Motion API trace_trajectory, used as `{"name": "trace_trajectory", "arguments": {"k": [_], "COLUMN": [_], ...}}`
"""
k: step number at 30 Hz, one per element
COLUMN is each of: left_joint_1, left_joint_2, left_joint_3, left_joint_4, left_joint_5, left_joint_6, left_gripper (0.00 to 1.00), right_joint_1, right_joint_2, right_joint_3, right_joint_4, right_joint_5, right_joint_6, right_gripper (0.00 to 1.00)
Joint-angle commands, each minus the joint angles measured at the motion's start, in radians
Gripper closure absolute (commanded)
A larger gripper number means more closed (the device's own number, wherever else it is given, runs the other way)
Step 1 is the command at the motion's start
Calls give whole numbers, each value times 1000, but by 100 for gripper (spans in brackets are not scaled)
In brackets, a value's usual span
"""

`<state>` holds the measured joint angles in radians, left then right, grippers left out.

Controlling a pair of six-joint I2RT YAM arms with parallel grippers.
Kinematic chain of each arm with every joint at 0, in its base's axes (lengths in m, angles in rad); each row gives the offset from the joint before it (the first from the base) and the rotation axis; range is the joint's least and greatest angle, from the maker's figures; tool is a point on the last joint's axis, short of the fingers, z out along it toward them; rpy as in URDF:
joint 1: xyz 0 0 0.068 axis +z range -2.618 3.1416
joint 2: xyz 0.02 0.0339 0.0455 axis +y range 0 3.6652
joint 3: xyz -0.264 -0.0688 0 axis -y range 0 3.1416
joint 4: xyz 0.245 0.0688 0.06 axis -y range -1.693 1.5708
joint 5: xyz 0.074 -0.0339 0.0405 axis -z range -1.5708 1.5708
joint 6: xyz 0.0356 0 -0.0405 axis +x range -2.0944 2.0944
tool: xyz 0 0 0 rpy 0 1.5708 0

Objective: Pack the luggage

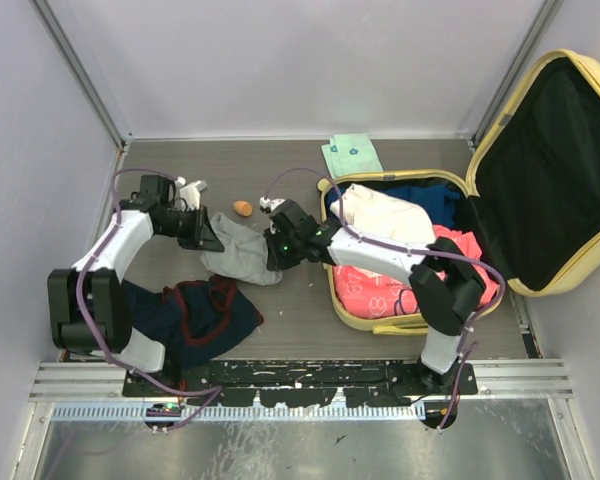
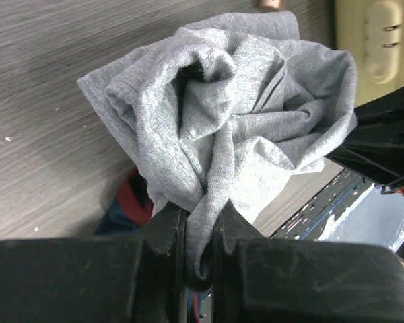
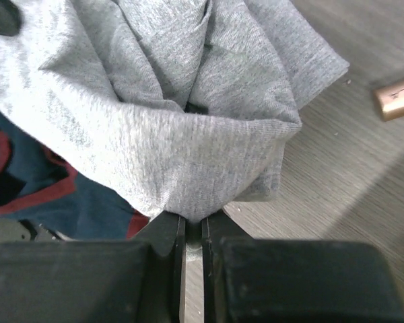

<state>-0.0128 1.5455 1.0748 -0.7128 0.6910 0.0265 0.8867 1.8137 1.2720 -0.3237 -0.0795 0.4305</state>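
The luggage (image 1: 580,275), a pale yellow suitcase, lies open at the right with its black-lined lid raised. Cream (image 1: 380,215), blue (image 1: 432,198) and pink clothes (image 1: 375,295) lie in its base. A crumpled grey garment (image 1: 242,255) is held up off the table left of it. My left gripper (image 1: 212,238) is shut on the garment's left edge, and a fold of grey cloth (image 2: 236,114) is pinched between the jaws of this gripper (image 2: 198,219). My right gripper (image 1: 272,255) is shut on the garment's right edge. The wrist view shows the grey cloth (image 3: 188,121) bunched into this gripper (image 3: 192,222).
A navy and red garment (image 1: 195,315) lies heaped near the left arm's base. A small orange object (image 1: 242,208) sits behind the grey garment, and a folded pale green item (image 1: 352,155) lies by the back wall. Walls close in the left, back and right.
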Motion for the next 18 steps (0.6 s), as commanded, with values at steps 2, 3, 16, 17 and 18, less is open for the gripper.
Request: {"name": "trace_trajectory", "arguments": {"k": [2, 3, 16, 17, 18], "left_joint_1": [-18, -32, -595, -634, -675], "left_joint_2": [-177, -206, -243, -210, -165], "left_joint_3": [41, 42, 171, 193, 218], "left_joint_4": [-34, -30, 284, 307, 331], "left_joint_5": [92, 95, -211, -237, -255], "left_joint_6": [-68, -83, -387, -409, -435], "left_gripper": [100, 100, 100, 100, 100], "right_joint_1": [-23, -31, -378, -408, -438], "right_joint_2": [-235, -266, -554, -573, -596], "right_joint_3": [34, 35, 77, 74, 69], "right_joint_4": [-7, -21, -466, -506, -538], "right_joint_5": [-65, -86, -352, -359, -361], "right_joint_6": [-154, -187, -656, -691, -720], "right_gripper": [99, 99, 99, 99, 99]}}
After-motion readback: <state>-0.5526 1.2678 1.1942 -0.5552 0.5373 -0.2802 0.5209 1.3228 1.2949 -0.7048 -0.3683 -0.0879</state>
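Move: Each hand holds one end of the grey garment. The open suitcase's middle lies about 31 cm right and 2 cm ahead of the right hand, and some 42 cm right and 2 cm back of the left, slightly below both. From the right hand, the white shirt inside lies 25 cm right, 10 cm ahead, and the pink garment 30 cm right, 4 cm back. The dark sweater lies 16 cm back and 9 cm left of the left hand. Still pinching the grey garment, both hands rise, then swing right towards the suitcase, about 15 cm each way. ##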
